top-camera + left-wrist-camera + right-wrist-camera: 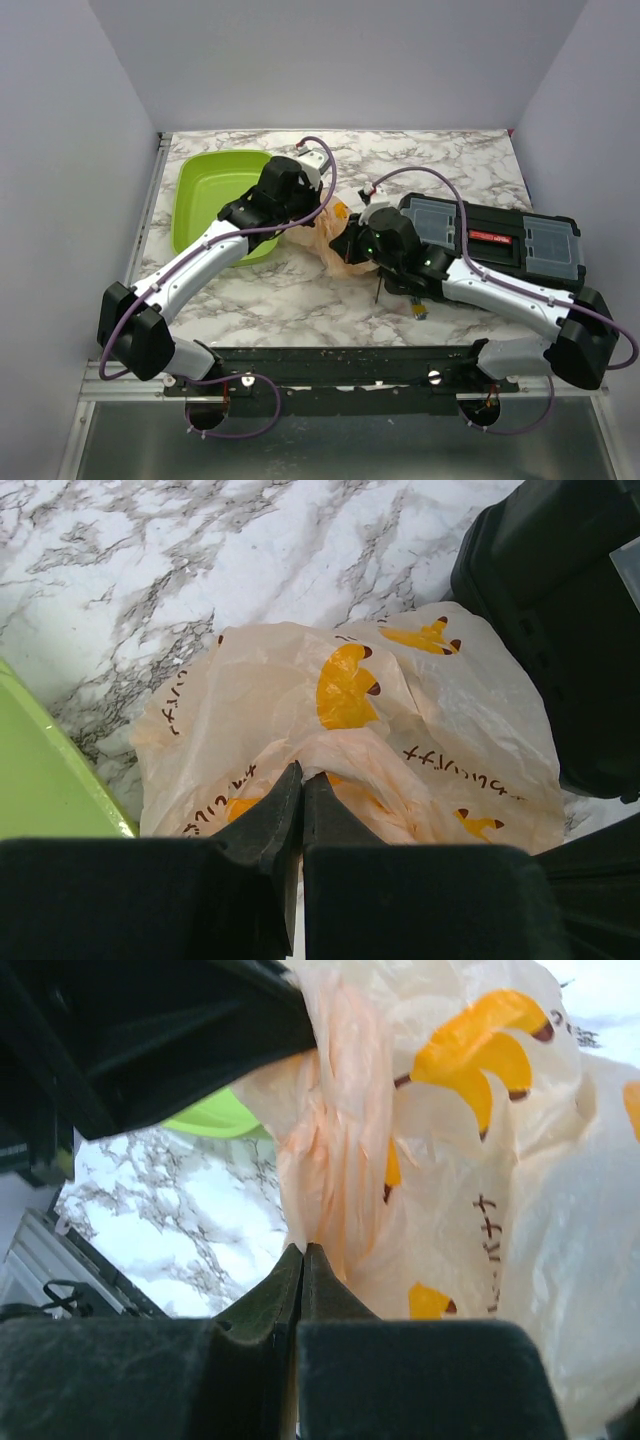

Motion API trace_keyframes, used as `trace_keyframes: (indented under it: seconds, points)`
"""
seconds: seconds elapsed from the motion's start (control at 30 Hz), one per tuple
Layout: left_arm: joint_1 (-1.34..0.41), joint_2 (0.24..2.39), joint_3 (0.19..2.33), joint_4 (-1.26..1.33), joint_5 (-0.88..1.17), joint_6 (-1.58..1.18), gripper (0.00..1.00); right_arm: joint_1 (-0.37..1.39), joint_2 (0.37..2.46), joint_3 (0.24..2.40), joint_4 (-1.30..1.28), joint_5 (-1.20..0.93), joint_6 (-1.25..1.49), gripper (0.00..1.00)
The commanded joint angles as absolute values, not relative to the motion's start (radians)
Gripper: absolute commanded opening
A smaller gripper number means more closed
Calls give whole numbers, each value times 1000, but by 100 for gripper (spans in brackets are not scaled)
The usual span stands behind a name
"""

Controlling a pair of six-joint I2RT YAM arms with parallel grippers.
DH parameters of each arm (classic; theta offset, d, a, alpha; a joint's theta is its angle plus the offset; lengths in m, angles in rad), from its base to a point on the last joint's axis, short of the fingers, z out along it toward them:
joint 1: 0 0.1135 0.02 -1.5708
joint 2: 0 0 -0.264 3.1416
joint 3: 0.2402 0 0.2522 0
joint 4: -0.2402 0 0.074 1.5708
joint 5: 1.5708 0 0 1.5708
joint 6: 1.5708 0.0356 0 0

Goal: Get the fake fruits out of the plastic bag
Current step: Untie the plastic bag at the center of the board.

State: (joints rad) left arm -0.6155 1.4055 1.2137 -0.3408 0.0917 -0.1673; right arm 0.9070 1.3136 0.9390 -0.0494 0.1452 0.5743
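The plastic bag (328, 238) is a crinkled, translucent peach carrier bag with orange fruit prints, bunched on the marble between my two arms. In the left wrist view, my left gripper (302, 773) is shut on a raised fold of the bag (350, 710). Over on the other side, my right gripper (302, 1248) is shut with a hanging fold of the bag (420, 1160) caught at its tips. From above, the left gripper (308, 220) meets the bag from the left and the right gripper (352, 250) from the right. The fake fruits are hidden; only flat prints show.
A lime-green tray (215, 200) lies behind and left of the bag, and its edge shows as a lime-green tray (40, 780) close by the left gripper. A black case with clear lids (500, 235) fills the right side. A small object (418, 310) lies near the front.
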Motion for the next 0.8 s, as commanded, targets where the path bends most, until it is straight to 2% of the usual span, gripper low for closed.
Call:
trace_keyframes:
  seconds: [0.0, 0.47, 0.67, 0.77]
  points:
    - [-615, 1372, 1235, -346, 26, -151, 0, 910, 1233, 878, -90, 142, 556, 1]
    - [-607, 1323, 1191, -292, -103, -128, 0, 910, 1135, 675, -66, -273, 579, 1]
    - [-598, 1311, 1177, -272, -153, -105, 0, 910, 1173, 668, -131, -266, 612, 1]
    - [-597, 1311, 1174, -270, -152, -100, 0, 910, 1199, 669, -187, -192, 664, 1]
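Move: The plastic bag is already pinched at its twisted neck by both shut grippers. Its bulk lies about 5 cm ahead of the right hand and 6 cm below, and from the left hand about 4 cm to the right and 8 cm below. From the right hand, the screwdriver lies roughly 8 cm back and 9 cm right, the toolbox about 31 cm right and 2 cm back. The green tray's middle is some 20 cm left and 2 cm ahead of the left hand. Keeping its shut fingers on the bag's neck, the right hand eases a little to the right, then pulls back and down towards the near edge of the board, about 10 cm back and 6 cm lower, tipping down and turning counter-clockwise. Against it the left hand keeps its pinch and draws about 4 cm to the left towards the green tray, rising and reaching forward slightly, so the grippers part with the bag between them. ##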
